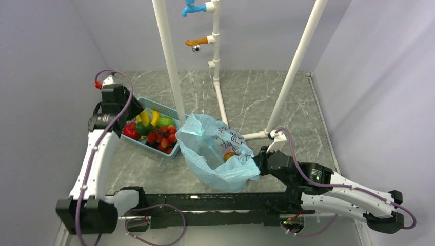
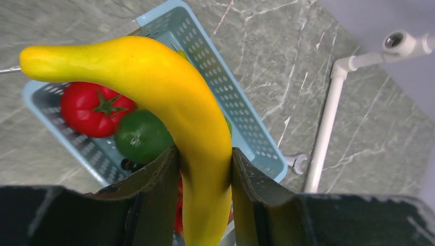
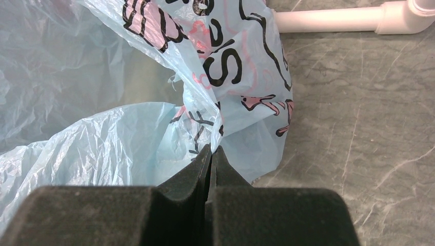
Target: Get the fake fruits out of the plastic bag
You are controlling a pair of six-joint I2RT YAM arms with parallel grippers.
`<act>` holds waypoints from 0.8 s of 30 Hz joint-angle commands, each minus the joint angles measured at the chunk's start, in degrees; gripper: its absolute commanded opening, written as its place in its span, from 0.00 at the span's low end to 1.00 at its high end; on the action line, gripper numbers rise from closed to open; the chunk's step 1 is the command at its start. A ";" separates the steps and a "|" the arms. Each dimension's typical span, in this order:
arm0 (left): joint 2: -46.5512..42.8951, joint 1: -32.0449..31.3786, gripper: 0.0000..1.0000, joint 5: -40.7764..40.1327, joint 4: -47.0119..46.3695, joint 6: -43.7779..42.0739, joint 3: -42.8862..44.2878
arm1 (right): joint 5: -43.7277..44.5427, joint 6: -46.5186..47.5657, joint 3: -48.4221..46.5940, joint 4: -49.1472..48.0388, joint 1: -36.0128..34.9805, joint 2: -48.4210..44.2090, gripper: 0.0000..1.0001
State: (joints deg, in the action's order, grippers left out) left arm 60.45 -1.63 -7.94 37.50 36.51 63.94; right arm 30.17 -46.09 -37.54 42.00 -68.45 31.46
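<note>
The plastic bag (image 1: 215,154) lies crumpled and open-mouthed mid-table, light blue with black lettering. An orange fake fruit (image 1: 229,156) shows inside it. My right gripper (image 1: 256,163) is shut on the bag's right edge; in the right wrist view its jaws (image 3: 211,148) pinch a fold of the bag (image 3: 102,148). My left gripper (image 1: 132,114) hovers over the blue basket (image 1: 166,109) and is shut on a yellow banana (image 2: 169,92), which sticks up between the fingers (image 2: 204,154). Below it in the basket (image 2: 246,128) lie a red fruit (image 2: 92,107) and a dark green one (image 2: 142,136).
The basket also holds several small red fruits (image 1: 161,138). White pipe posts (image 1: 169,61) (image 1: 297,66) rise from the table behind the bag, with a floor pipe (image 3: 328,20) near the bag. A small wrench (image 2: 296,163) lies beside the basket. Walls close in on both sides.
</note>
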 commanded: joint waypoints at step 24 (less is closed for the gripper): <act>15.07 4.90 0.81 16.07 -5.45 2.96 4.93 | 1.66 3.14 -3.71 -2.37 0.01 -0.96 0.00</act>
State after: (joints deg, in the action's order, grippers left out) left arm 82.78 2.87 4.89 32.27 41.63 69.52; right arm 31.07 -44.21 -38.83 41.95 -68.45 30.39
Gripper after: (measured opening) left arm 0.808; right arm 0.008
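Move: The left hand holds a banana above the basket. The basket's own banana, where the held one is to go, lies about 8 cm ahead, 2 cm right and 11 cm below. From the same hand, the star fruit is some 6 cm ahead and 4 cm left, the red tomato level with it and 9 cm left, and the green round fruit 4 cm ahead and 9 cm right. From the right hand, that basket banana is roughly 26 cm ahead and 54 cm left, slightly lower. Forward and down together, about 8 cm each, the left hand carries its banana into the far part of the basket, tipping the fingers some 10 degrees further down and rolling its left side down as much. It stops, opens wide to let go, then starts back and up by about 1 cm. The right hand keeps pinching the bag's rim, rising only about 1 cm. ##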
